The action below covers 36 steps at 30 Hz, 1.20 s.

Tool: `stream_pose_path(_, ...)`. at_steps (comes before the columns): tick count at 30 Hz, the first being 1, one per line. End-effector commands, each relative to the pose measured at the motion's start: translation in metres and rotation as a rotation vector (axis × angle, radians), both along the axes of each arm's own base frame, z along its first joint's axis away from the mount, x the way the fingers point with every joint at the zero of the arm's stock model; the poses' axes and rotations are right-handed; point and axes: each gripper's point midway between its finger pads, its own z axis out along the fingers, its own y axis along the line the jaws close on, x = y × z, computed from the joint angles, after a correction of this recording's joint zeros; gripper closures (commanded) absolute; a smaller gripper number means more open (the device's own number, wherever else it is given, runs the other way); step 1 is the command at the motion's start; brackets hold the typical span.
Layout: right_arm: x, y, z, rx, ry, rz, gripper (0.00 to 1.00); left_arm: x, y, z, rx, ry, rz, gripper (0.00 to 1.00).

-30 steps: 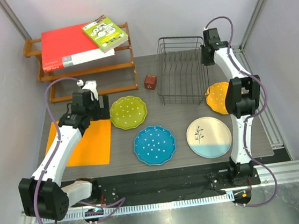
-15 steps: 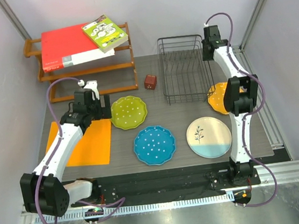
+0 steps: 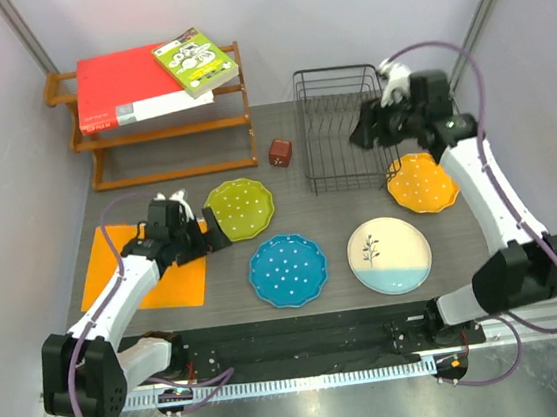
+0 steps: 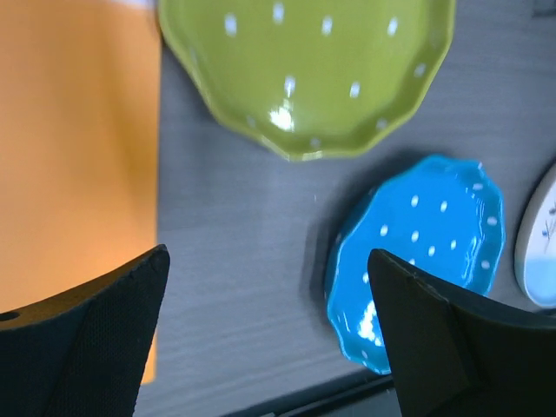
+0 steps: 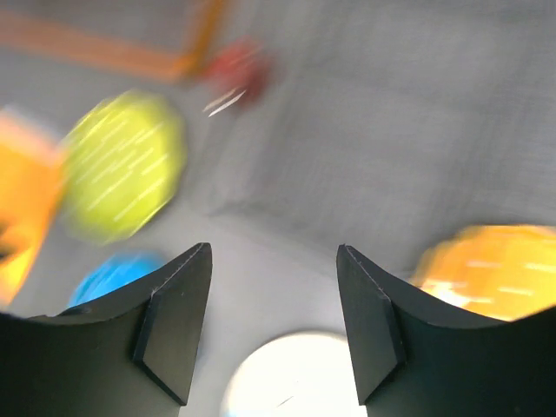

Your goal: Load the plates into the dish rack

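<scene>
Four plates lie flat on the table: lime green [image 3: 239, 209], blue [image 3: 287, 270], cream with a sprig [image 3: 390, 255] and orange-yellow [image 3: 422, 183]. The black wire dish rack [image 3: 329, 74] stands empty at the back. My left gripper [image 3: 209, 239] is open and empty, low over the table between the green plate [image 4: 304, 69] and the blue plate [image 4: 417, 252]. My right gripper [image 3: 363, 132] is open and empty, above the rack's right side. Its view is blurred, showing the cream plate [image 5: 287, 373] below and the orange-yellow plate [image 5: 495, 269] to the right.
An orange mat [image 3: 155, 273] lies at the left under my left arm. A wooden shelf [image 3: 165, 141] with books stands at the back left. A small red cube [image 3: 279, 153] sits left of the rack.
The rack's near end shifted right and straightened. My right arm swung from the rack's far right corner to over the rack. My left gripper moved nearer, toward the gap between green and blue plates.
</scene>
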Motion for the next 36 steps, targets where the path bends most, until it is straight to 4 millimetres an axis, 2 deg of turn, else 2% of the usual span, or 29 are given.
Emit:
stream_pose_path(1,-0.106,0.107,-0.089,0.220,0.349,0.462,0.35,-0.024,-0.033,-0.012,-0.204,0.087,-0.042,0.09)
stream_pose_path(2,-0.121,0.123,-0.099,0.236,0.396,0.499,0.35,-0.027,-0.035,-0.016,-0.219,0.097,-0.046,0.11)
stream_pose_path(4,-0.134,0.131,-0.124,0.236,0.424,0.507,0.35,-0.029,-0.047,-0.017,-0.283,0.105,-0.071,0.16)
stream_pose_path(6,-0.144,0.139,-0.138,0.221,0.442,0.530,0.35,-0.033,-0.057,-0.022,-0.318,0.116,-0.095,0.17)
stream_pose_path(13,-0.149,0.155,-0.194,0.247,0.561,0.563,0.35,-0.044,-0.077,-0.047,-0.336,0.178,-0.144,0.25)
stream_pose_path(16,-0.155,0.163,-0.210,0.252,0.596,0.583,0.35,-0.047,-0.086,-0.056,-0.335,0.201,-0.167,0.31)
stream_pose_path(21,-0.167,0.168,-0.227,0.249,0.651,0.590,0.35,-0.053,-0.094,-0.069,-0.323,0.240,-0.176,0.49)
stream_pose_path(26,-0.182,0.164,-0.241,0.228,0.680,0.576,0.35,-0.056,-0.096,-0.080,-0.314,0.258,-0.178,0.57)
stream_pose_path(33,-0.196,0.161,-0.255,0.240,0.718,0.545,0.35,-0.057,-0.097,-0.084,-0.299,0.250,-0.225,0.92)
stream_pose_path(35,-0.198,0.163,-0.255,0.251,0.720,0.547,0.35,-0.057,-0.099,-0.079,-0.309,0.238,-0.246,1.00)
stream_pose_path(36,-0.202,0.167,-0.254,0.265,0.727,0.557,0.35,-0.057,-0.099,-0.077,-0.307,0.228,-0.253,1.00)
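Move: From the left hand the blue plate's middle lies about 19 cm to the right, 7 cm back and 10 cm below; the green plate is some 11 cm ahead and 8 cm right. From the right hand the blue plate lies about 26 cm left, 23 cm back and 26 cm down. The cream plate is roughly 22 cm back and almost in line with the right hand, and the dish rack's middle some 13 cm ahead and 4 cm left. Coming in from both sides onto the blue plate, the left hand goes right, down and back, about 9 cm right, closing until it pinches the plate's left rim. The right hand sweeps down, back and left from the rack, nearly 25 cm down, most of it fast at first, tipping down some 40 degrees and turning counter-clockwise; its fingers stay open, straddling the far right rim. ##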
